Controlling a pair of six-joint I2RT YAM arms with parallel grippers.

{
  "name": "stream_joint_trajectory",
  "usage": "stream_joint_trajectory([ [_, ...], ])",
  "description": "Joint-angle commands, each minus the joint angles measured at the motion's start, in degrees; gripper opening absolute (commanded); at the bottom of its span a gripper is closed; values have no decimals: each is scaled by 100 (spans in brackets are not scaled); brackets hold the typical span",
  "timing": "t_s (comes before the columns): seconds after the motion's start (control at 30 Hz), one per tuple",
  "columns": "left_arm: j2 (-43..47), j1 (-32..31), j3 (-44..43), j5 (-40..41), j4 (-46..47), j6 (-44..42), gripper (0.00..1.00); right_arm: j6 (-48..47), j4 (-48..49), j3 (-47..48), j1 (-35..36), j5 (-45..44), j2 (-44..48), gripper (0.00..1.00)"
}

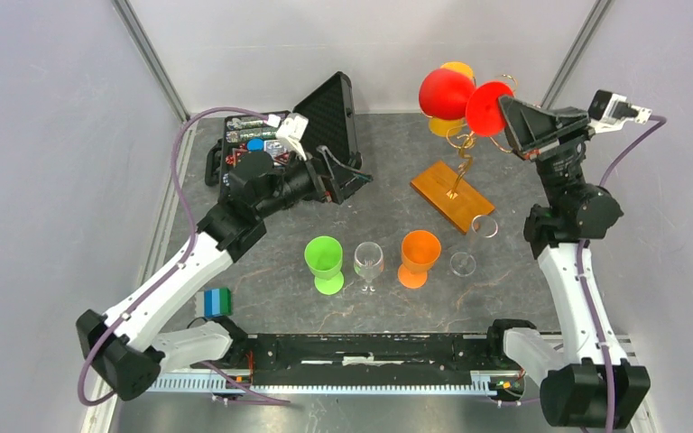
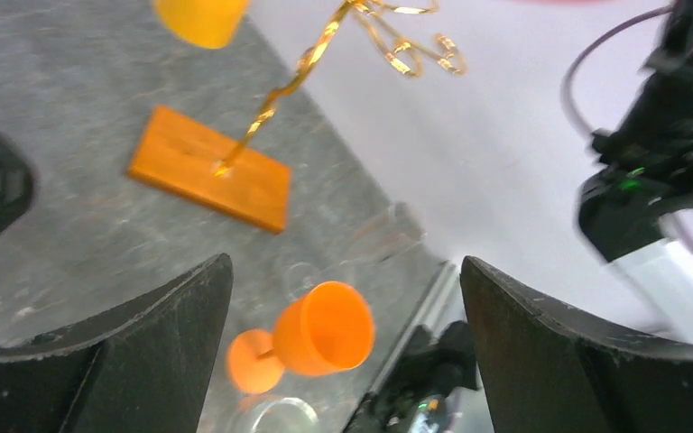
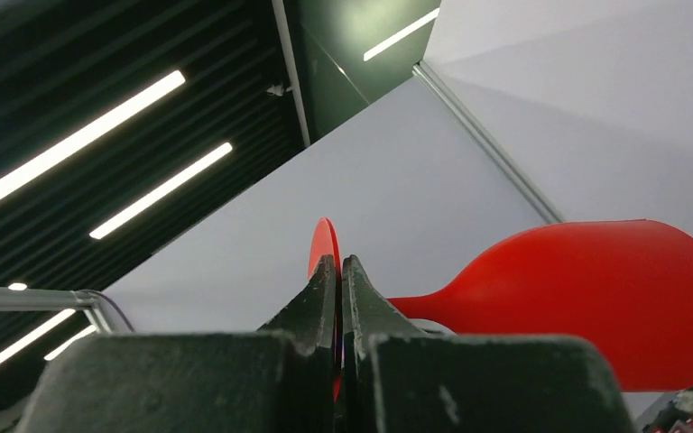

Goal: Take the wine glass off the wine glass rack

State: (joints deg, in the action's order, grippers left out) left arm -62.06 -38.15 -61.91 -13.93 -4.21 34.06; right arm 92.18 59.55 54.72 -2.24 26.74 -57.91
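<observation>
A red wine glass lies sideways in the air, level with the top of the wine glass rack, a gold wire stand on an orange-brown wooden base. My right gripper is shut on the glass's flat foot, with the bowl to the left. No wire shows round its stem in the right wrist view. A yellow glass still hangs on the rack. My left gripper hovers open and empty by the black case; its wrist view shows the rack beyond the gripper.
A green glass, a clear glass and an orange glass stand in a row near the front. Another clear glass lies beside them. An open black case sits at the back left. A blue-green block is near the left arm.
</observation>
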Motion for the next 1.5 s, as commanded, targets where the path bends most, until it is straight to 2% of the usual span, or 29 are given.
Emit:
stream_joint_trajectory([
  [0.0,-565,316,-69,-1651,1958,1746,97,884,17,-462,31,100,604,0],
  [0.13,-1194,489,-216,-2477,3549,2990,90,1181,-202,-954,31,-70,1122,0],
  [0.27,-1920,493,-590,-3192,5028,4337,81,1542,-115,-1172,31,3,1199,0],
  [0.4,-2426,493,-827,-3367,6127,5266,73,1811,119,-1277,31,33,1180,0],
  [0.5,-2655,493,-938,-3414,6603,5658,67,1859,88,-1312,30,9,1246,0],
  [0.8,-3023,475,-1244,-3476,6949,5912,57,1978,-5,-1373,31,-51,1327,0],
  [0.93,-3100,466,-1227,-3476,7033,5949,57,1976,34,-1411,26,-176,1378,0],
  [1.2,-3135,459,-1227,-3432,6519,5554,57,1663,-265,-1203,30,-217,1509,0],
  [1.47,-3356,147,-1323,-3441,7197,6110,57,1560,-480,-1391,30,-347,1641,0],
])
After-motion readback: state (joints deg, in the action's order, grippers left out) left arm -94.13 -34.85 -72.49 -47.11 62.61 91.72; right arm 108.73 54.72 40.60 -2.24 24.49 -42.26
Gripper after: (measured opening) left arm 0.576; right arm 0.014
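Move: The red glass is already held by its foot in the right hand; its middle sits roughly 6 cm left, 2 cm forward and 4 cm below that hand. The open left gripper waits some 20 cm left of the right hand, level fore-and-aft, and 20 cm lower; from it the glass is about 15 cm right, 3 ahead and 17 up. From the right hand, the rack hub is 14 cm ahead, straight, and the yellow glass 18 ahead, 4 left, both some 25 lower. Still pinching the red glass by its foot, the right hand draws it back about 5 cm and down 3 to 4, turning slightly counter-clockwise. The left hand rises some 10 cm and shifts 8 cm right towards the bowl, its wrist rolling and swinging clockwise so the fingers point right and upward while they narrow to just over half open, with no visible touch. ##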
